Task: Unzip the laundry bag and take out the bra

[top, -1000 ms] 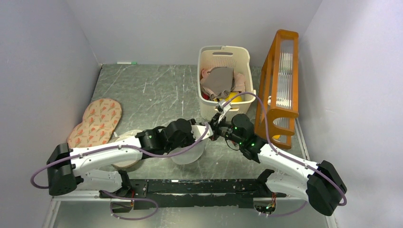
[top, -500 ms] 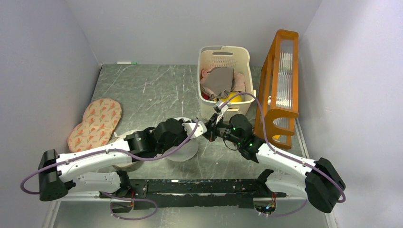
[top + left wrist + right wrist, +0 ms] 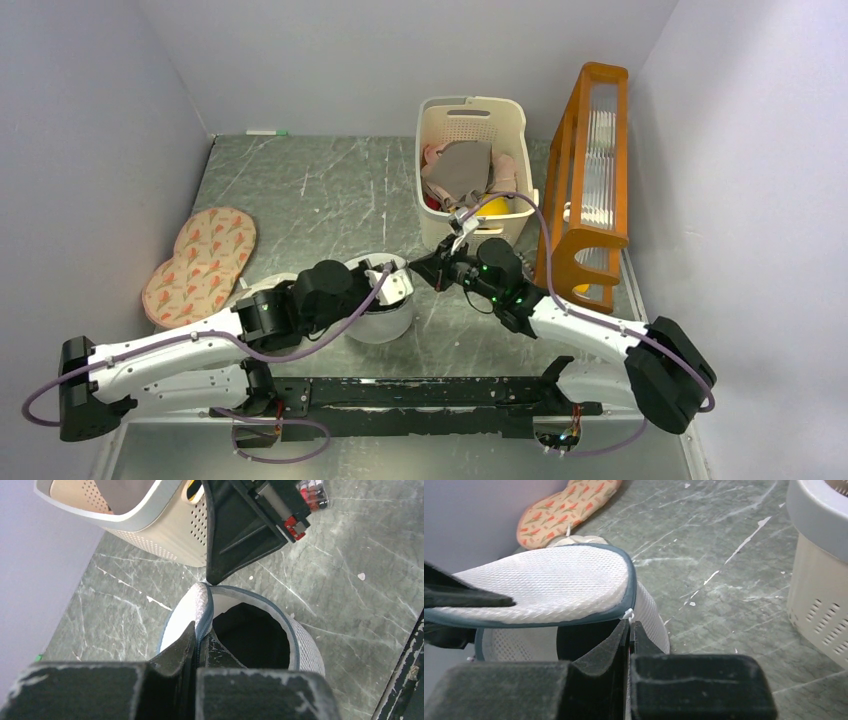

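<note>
The white mesh laundry bag [image 3: 385,318] stands on the table between my arms, its dark zip rim open and its lid [image 3: 539,582] lifted. My left gripper [image 3: 398,283] is shut on the lid's zip edge, as the left wrist view [image 3: 201,627] shows. My right gripper [image 3: 425,268] is at the bag's right rim, shut on the small white zip pull [image 3: 627,614]. Black fabric, the bra [image 3: 252,635], fills the opening and also shows in the right wrist view [image 3: 581,640]. Its cups and straps are hidden.
A cream slatted basket [image 3: 470,108] with a grey-brown garment [image 3: 462,170] stands behind the bag. An orange rack [image 3: 590,170] leans at the right. Pink patterned pads [image 3: 205,255] lie at the left, a cream round pad [image 3: 268,287] beside the left arm.
The left arm has drawn back left and toward its base with the lid edge. The right gripper has moved left along the rim. The bag has opened wider.
</note>
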Controlling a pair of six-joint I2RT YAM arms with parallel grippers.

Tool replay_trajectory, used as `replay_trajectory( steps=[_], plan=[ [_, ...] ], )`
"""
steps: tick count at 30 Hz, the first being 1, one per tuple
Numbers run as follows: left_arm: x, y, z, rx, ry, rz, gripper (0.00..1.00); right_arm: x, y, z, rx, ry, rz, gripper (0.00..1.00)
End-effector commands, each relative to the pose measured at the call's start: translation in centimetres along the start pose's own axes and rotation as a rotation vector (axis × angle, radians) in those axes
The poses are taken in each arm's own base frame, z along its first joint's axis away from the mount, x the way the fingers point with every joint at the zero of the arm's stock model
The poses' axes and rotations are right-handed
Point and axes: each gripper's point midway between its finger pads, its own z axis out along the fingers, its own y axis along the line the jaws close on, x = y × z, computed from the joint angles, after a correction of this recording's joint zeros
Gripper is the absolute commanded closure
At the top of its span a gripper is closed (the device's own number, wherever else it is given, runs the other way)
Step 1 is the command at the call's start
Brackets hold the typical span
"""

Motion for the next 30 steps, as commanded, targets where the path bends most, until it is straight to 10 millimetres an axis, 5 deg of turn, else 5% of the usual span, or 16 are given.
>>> replay_trajectory(
  steps=[1, 6, 11, 21, 26, 30],
  plan=[
    [-3.1, 0.9, -0.8, -0.019, -0.147, 0.001, 0.93, -1.8, -2.2, 1.0, 0.095, -0.048, -0.044, 1.00],
    [-2.1, 1.5, -0.6, -0.067, -0.104, 0.007, 0.93, -2.3, -3.2, 1.6, 0.124, -0.052, -0.084, 1.00],
    [0.9, 2.4, 0.5, -0.142, 0.076, 0.045, 0.91, -2.8, -1.8, 0.7, 0.062, -0.061, -0.117, 1.00],
    [3.5, 2.6, 2.0, -0.192, 0.242, 0.084, 0.56, -1.5, 0.3, -0.4, -0.046, -0.037, -0.080, 1.00],
    [3.0, 0.8, 3.1, -0.093, 0.245, 0.070, 0.43, -1.7, 1.1, -0.8, -0.065, -0.043, -0.068, 1.00],
    [1.9, 0.9, 3.5, -0.093, 0.209, 0.048, 0.42, -1.6, 1.6, -0.9, -0.073, -0.038, -0.061, 1.00]
  ],
)
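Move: My left hand has hold of the edge of the laundry bag's lid. The zip pull, already pinched in my right fingertips and right at that hand's point, is about 4 cm ahead of my left hand, 4 cm to its right and 5 cm lower. The bag's body hangs some 4 cm back from my left hand, 11 cm below and level sideways; the basket is about 24 cm ahead and 19 cm right, 12 cm lower. I hold the lid edge nearly still with my left hand, then open those fingers to over half and let the edge go while they sink about 4 cm and reach 3 cm forward towards the zip pull, wrist rolling some 15 degrees, left side rising. My right hand keeps its pinch on the pull, easing about 2 cm forward, then back and slightly up. ##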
